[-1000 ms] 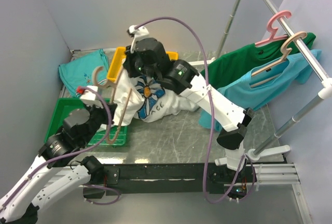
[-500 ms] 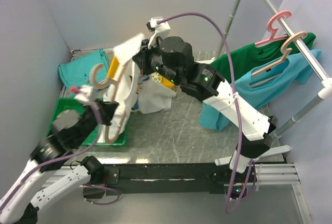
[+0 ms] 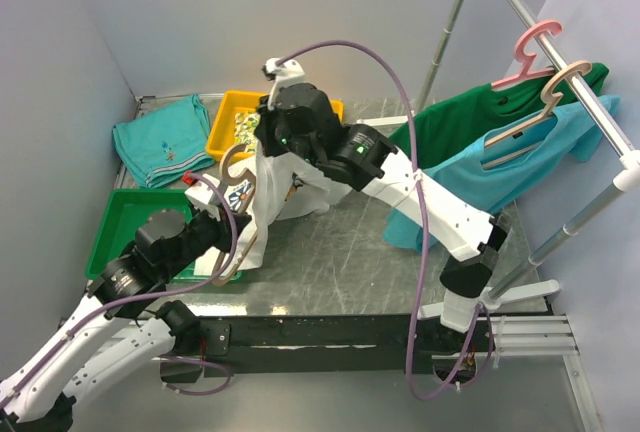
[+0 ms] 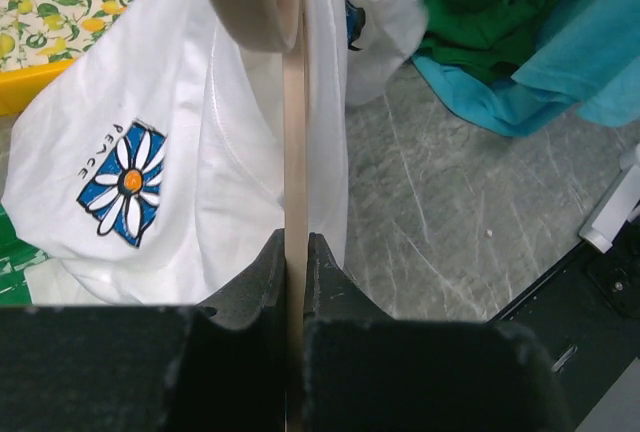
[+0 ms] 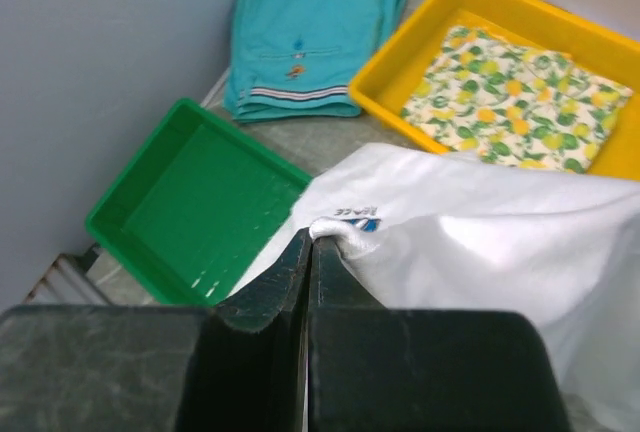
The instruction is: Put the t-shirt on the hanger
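The white t-shirt (image 3: 272, 192) with the blue daisy "PEACE" print hangs lifted off the table, draped beside and partly over the beige hanger (image 3: 238, 166). My left gripper (image 3: 216, 240) is shut on the hanger's thin bar (image 4: 293, 152) and holds it upright; the shirt's print (image 4: 120, 180) shows to the left of the bar. My right gripper (image 3: 272, 148) is above the hanger, shut on a bunched edge of the t-shirt (image 5: 352, 230) near its small label. The hanger's lower frame is visible in front of the cloth.
A green tray (image 3: 122, 220) lies at the left front, a yellow bin (image 3: 228, 120) with lemon-print cloth behind it, a folded teal garment (image 3: 160, 137) at the back left. A rack at the right holds a green shirt (image 3: 470, 122), a light blue shirt (image 3: 500, 167) and a pink hanger (image 3: 530, 47).
My right gripper lifted the t-shirt off the table and held it up beside the hanger. My left arm moved the hanger right, toward the shirt.
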You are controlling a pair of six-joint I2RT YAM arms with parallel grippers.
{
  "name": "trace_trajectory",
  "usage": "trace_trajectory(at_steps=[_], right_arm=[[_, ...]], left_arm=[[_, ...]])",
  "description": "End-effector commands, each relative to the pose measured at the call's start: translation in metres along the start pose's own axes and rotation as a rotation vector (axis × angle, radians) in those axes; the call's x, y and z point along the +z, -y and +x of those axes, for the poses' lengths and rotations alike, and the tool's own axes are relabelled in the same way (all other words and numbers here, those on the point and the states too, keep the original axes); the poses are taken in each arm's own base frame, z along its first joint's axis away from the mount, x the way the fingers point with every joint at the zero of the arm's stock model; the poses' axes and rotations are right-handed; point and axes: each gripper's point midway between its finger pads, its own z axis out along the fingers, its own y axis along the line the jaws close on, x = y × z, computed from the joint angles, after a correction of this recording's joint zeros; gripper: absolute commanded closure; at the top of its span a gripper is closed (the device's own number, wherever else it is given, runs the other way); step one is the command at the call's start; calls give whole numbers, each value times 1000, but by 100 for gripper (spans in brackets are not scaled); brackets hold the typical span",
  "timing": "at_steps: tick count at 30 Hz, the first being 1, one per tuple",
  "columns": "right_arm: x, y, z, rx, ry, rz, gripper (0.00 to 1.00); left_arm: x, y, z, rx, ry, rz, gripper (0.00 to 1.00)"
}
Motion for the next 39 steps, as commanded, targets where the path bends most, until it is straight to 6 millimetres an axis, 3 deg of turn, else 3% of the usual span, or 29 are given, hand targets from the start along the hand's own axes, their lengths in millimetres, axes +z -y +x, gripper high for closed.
trace_trajectory(at_steps=[1, 5, 7, 10, 11, 13, 15, 16, 17, 22, 27, 28, 30, 39], right_arm=[[-11, 32, -17, 64, 76, 50, 100], [-15, 16, -11, 61, 48, -42, 99], [-16, 5, -4, 55, 52, -74, 92], [-26, 11, 0, 68, 84, -66, 77], [-22, 16, 12, 73, 78, -56, 74], [-33, 24, 8, 95, 111, -62, 63], [-32, 32, 23, 96, 114, -63, 57], [-43, 32, 19, 101, 137, -78, 49], [-43, 36, 27, 98, 137, -77, 46], [-71, 32, 21, 80, 230, -156, 34], [-69, 11, 28, -76, 280, -215, 32], [-60, 10, 35, -110, 263, -207, 32], [-54, 10, 36, -163, 259, -188, 32], [-33, 13, 58, -257, 224, -175, 34]], left_arm=[[-6, 14, -25, 21, 112, 78, 99], [-2, 12, -22, 20, 104, 71, 99], [2, 13, -22, 14, 96, 68, 99], [6, 15, -24, -9, 94, 71, 99], [7, 16, -24, -12, 92, 77, 99], [11, 19, -25, -18, 95, 89, 99], [16, 19, -23, -34, 85, 84, 99], [18, 18, -23, -48, 83, 76, 99], [20, 17, -22, -56, 79, 68, 99], [27, 23, -15, -72, 45, 95, 99], [29, 32, -13, -68, -1, 133, 99], [28, 34, -18, -66, -2, 138, 99], [31, 33, -14, -66, -41, 131, 99], [25, 40, -30, -36, -54, 161, 99]])
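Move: The shut right fingers hold the t-shirt's edge; the neck of the hanger, just under its hook, lies about 4 cm back, 3 cm left and 6 cm below. From the right hand the yellow bin is some 16 cm farther out and level sideways, the green basket 10 cm back and 27 cm left, both nearly 40 cm below. From the left hand, gripping the hanger, that held edge is about 10 cm ahead, 3 cm right and 13 cm higher. Right hand sinks, releases the t-shirt and backs 5 cm to the hook; left carries hanger 4 cm right. ##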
